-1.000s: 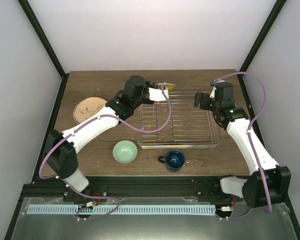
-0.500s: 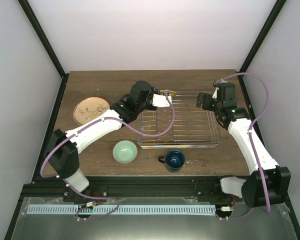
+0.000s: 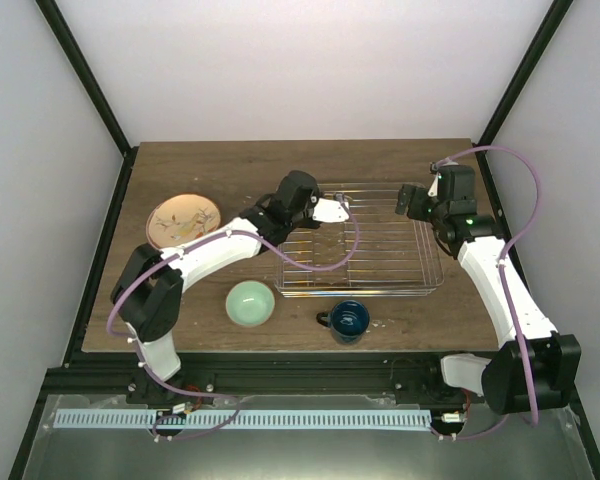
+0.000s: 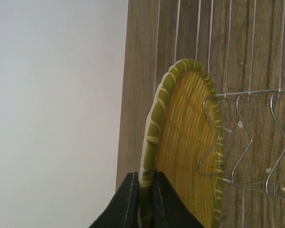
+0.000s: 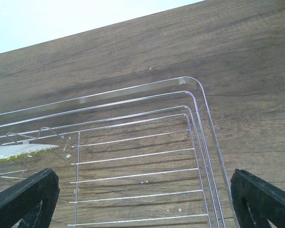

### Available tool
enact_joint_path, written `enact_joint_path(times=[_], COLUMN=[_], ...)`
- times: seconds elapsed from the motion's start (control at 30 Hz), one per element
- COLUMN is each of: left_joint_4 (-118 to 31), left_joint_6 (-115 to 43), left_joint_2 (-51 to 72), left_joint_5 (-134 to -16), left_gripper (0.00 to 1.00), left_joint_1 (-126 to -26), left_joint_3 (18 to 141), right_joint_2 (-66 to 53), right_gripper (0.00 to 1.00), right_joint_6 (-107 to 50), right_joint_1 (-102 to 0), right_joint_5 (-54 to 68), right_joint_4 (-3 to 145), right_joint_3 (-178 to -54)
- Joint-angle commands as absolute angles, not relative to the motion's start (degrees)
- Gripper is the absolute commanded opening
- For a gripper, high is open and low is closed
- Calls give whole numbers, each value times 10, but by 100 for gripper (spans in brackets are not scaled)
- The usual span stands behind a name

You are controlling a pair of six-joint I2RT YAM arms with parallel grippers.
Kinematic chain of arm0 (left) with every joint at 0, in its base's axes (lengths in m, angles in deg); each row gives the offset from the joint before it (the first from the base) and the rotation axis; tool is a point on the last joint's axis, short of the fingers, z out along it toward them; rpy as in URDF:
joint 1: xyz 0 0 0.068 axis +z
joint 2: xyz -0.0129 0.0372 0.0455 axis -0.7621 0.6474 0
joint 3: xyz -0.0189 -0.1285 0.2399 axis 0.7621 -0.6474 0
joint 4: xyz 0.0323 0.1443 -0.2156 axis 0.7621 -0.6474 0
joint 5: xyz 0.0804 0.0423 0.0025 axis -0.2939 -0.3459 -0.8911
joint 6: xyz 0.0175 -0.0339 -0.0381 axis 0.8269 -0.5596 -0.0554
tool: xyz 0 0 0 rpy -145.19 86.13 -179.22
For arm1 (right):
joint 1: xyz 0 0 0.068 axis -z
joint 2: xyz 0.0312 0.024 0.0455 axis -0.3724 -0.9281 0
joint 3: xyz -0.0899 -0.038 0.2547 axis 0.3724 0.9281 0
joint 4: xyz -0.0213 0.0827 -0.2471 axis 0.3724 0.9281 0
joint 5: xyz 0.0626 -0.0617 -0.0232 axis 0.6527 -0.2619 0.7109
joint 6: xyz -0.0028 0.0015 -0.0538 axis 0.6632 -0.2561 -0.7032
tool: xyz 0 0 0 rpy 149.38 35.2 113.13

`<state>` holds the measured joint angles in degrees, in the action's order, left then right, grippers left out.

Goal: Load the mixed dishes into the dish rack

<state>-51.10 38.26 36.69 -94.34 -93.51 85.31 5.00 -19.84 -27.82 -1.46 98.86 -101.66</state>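
Observation:
The lime-green plate (image 4: 190, 142) stands on edge among the upright tines of the dish rack (image 3: 380, 262), at its back left. My left gripper (image 4: 145, 190) is shut on the plate's rim; in the top view this gripper (image 3: 332, 210) sits over the rack's back left part. My right gripper (image 3: 404, 200) hovers open above the rack's back right corner (image 5: 199, 95) with nothing between its fingers. In the right wrist view the plate's edge (image 5: 23, 149) shows at the left. On the table lie the cream floral plate (image 3: 182, 220), the mint-green bowl (image 3: 250, 303) and the dark blue mug (image 3: 349, 320).
The bowl and the mug sit in front of the rack, near the table's front edge. The floral plate lies at the left of the table. Black frame posts and white walls close in the table's sides and back.
My left gripper has carried the lime-green plate to the right and down into the rack's back left part. The right gripper has shifted slightly toward the rack's back right corner.

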Motion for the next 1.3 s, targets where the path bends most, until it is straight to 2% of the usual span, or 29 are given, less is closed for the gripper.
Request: enact_joint_path(times=[0.0, 0.53, 0.57, 0.7, 0.77, 0.87, 1.03, 1.27], left_joint_4=[-473, -473, -473, -484, -492, -498, -531, -527], left_joint_6=[374, 386, 386, 375, 364, 354, 332, 179], left_joint_2=[368, 413, 412, 404, 399, 390, 376, 284], left_joint_5=[-941, -984, -989, -990, -982, -976, -992, -997], left_gripper=[0, 0, 2, 30, 41, 49, 56, 83], left_joint_1=[-946, -972, -972, -973, -973, -973, -978, -957], left_joint_3=[872, 906, 905, 907, 909, 909, 921, 898], right_joint_2=[49, 50, 50, 49, 48, 47, 46, 41], right_gripper=[100, 100, 100, 100, 100, 100, 100, 100], right_joint_6=[-205, -209, -210, -211, -211, -213, -213, -202], right_joint_1=[-272, -271, -271, -270, -270, -270, -271, -269], right_joint_5=[-5, 4, 5, 9, 13, 15, 18, 21], right_joint_4=[987, 984, 984, 984, 983, 982, 981, 980], right_joint_3=[-1021, -1014, -1014, -1013, -1013, -1013, -1013, -1011])
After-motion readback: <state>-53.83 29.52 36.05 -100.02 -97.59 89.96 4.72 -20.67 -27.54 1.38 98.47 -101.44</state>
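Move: The yellow plate, pinched by the left hand at its upper left rim, is bound for the slot at the far end of the dish rack's tines, about 10 cm right of that hand, 4 cm ahead and 13 cm down. The rack's middle is some 16 cm right, 3 cm back; the green bowl 22 cm back, 16 cm left; the blue mug 27 cm back, 12 cm right. From the right hand the slot lies roughly 7 cm ahead, 23 cm left and 15 cm below. The yellow plate, already on edge among the tines, is carried about 3 cm to the right along its own plane by the left hand. There the hand stays while its fingers open from nearly shut to about three quarters and let go of the rim, then it rises some 3 to 4 cm off the plate, drawing slightly back and left. ##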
